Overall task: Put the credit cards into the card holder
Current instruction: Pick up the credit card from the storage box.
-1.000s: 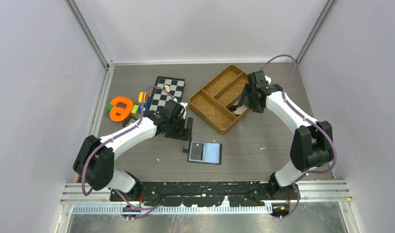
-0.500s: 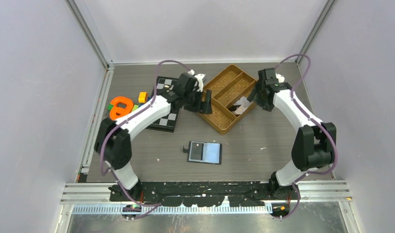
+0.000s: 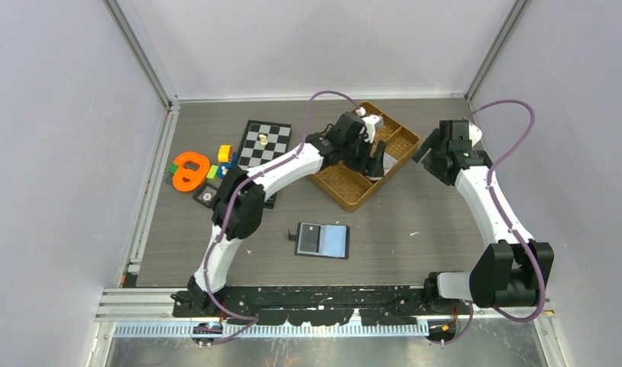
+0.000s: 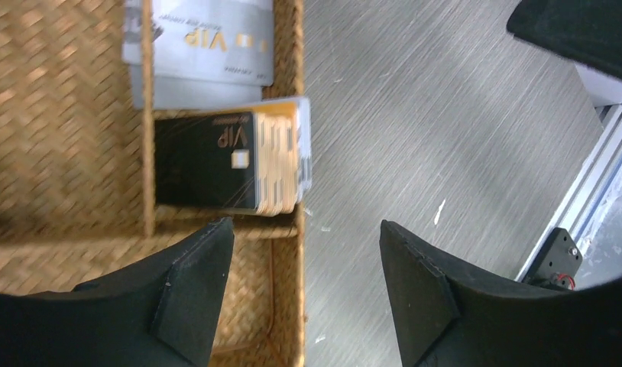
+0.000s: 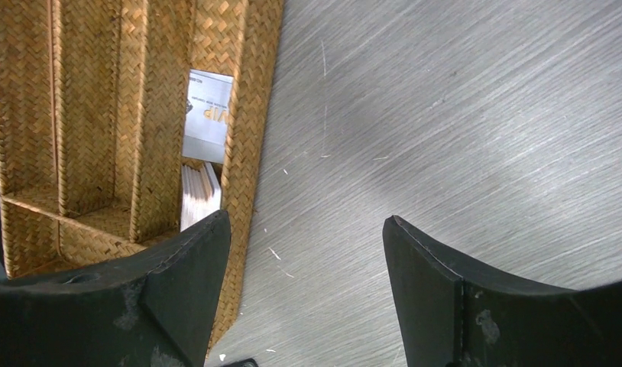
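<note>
The card holder lies open and flat on the table in front of the arms, black on its left half and bluish-grey on its right. The credit cards lie in the right-hand compartment of a woven tray: a black card, a stack of cards on edge and a whitish-grey card, the last also in the right wrist view. My left gripper hangs open over the tray's corner, just short of the black card. My right gripper is open over bare table, right of the tray.
The brown woven divided tray sits at the back centre. A chessboard lies to its left, with an orange toy and small coloured blocks further left. Grey walls and metal rails enclose the table.
My left arm swung from beside the card holder up and right to the tray. My right gripper drew back out of the tray to the right and opened a little wider.
</note>
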### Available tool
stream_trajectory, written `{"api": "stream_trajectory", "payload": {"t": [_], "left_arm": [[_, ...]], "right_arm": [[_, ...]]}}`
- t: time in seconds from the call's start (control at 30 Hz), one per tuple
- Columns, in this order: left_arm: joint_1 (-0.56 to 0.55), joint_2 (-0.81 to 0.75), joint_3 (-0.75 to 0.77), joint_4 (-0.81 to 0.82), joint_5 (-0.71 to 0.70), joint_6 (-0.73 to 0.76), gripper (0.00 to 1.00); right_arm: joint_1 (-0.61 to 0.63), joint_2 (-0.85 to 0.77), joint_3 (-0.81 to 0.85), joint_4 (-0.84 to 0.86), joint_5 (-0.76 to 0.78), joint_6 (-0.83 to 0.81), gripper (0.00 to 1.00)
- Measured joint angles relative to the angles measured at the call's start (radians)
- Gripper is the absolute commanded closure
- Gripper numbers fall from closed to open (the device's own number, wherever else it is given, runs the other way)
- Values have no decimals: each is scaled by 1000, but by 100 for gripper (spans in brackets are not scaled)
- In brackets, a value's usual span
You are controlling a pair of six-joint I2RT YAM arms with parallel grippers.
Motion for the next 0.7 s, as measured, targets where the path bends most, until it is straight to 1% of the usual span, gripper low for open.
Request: {"api": "stream_trajectory", "payload": {"t": [0.17, 0.3, 0.53, 0.7], "left_arm": [[-33, 127, 138, -13, -3, 43, 28], [-52, 195, 219, -42, -49, 97, 27], [-67, 227, 235, -60, -144, 168, 25], [-70, 249, 254, -74, -151, 185, 26]], "right_arm": [[-38, -25, -39, 4, -30, -5, 22], [-56, -53, -60, 8, -57, -7, 22], [-59, -77, -66, 27, -95, -10, 22], [-64, -77, -79, 38, -120, -10, 22]]}}
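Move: The stack of black credit cards in the storage box lies roughly 4 cm ahead of the left hand, about 2 cm to its right and some 9 cm below. The loose grey cards lie about 4 cm farther out and 4 cm to the right of the stack; the storage box's middle is some 8 cm ahead of the left hand and 5 cm to its left. From the right hand, the black stack is about 11 cm to the left, 2 cm ahead and 12 cm below. Down towards the black card stack goes the left hand, sinking about 6 cm; the early part also carries it some 4 cm to the right, and it edges forward a little as it nears. The wrist rolls some 10 to 15 degrees and the fingers stay wide open, coming close with the stack lying ahead between their tips; no contact can be seen. ##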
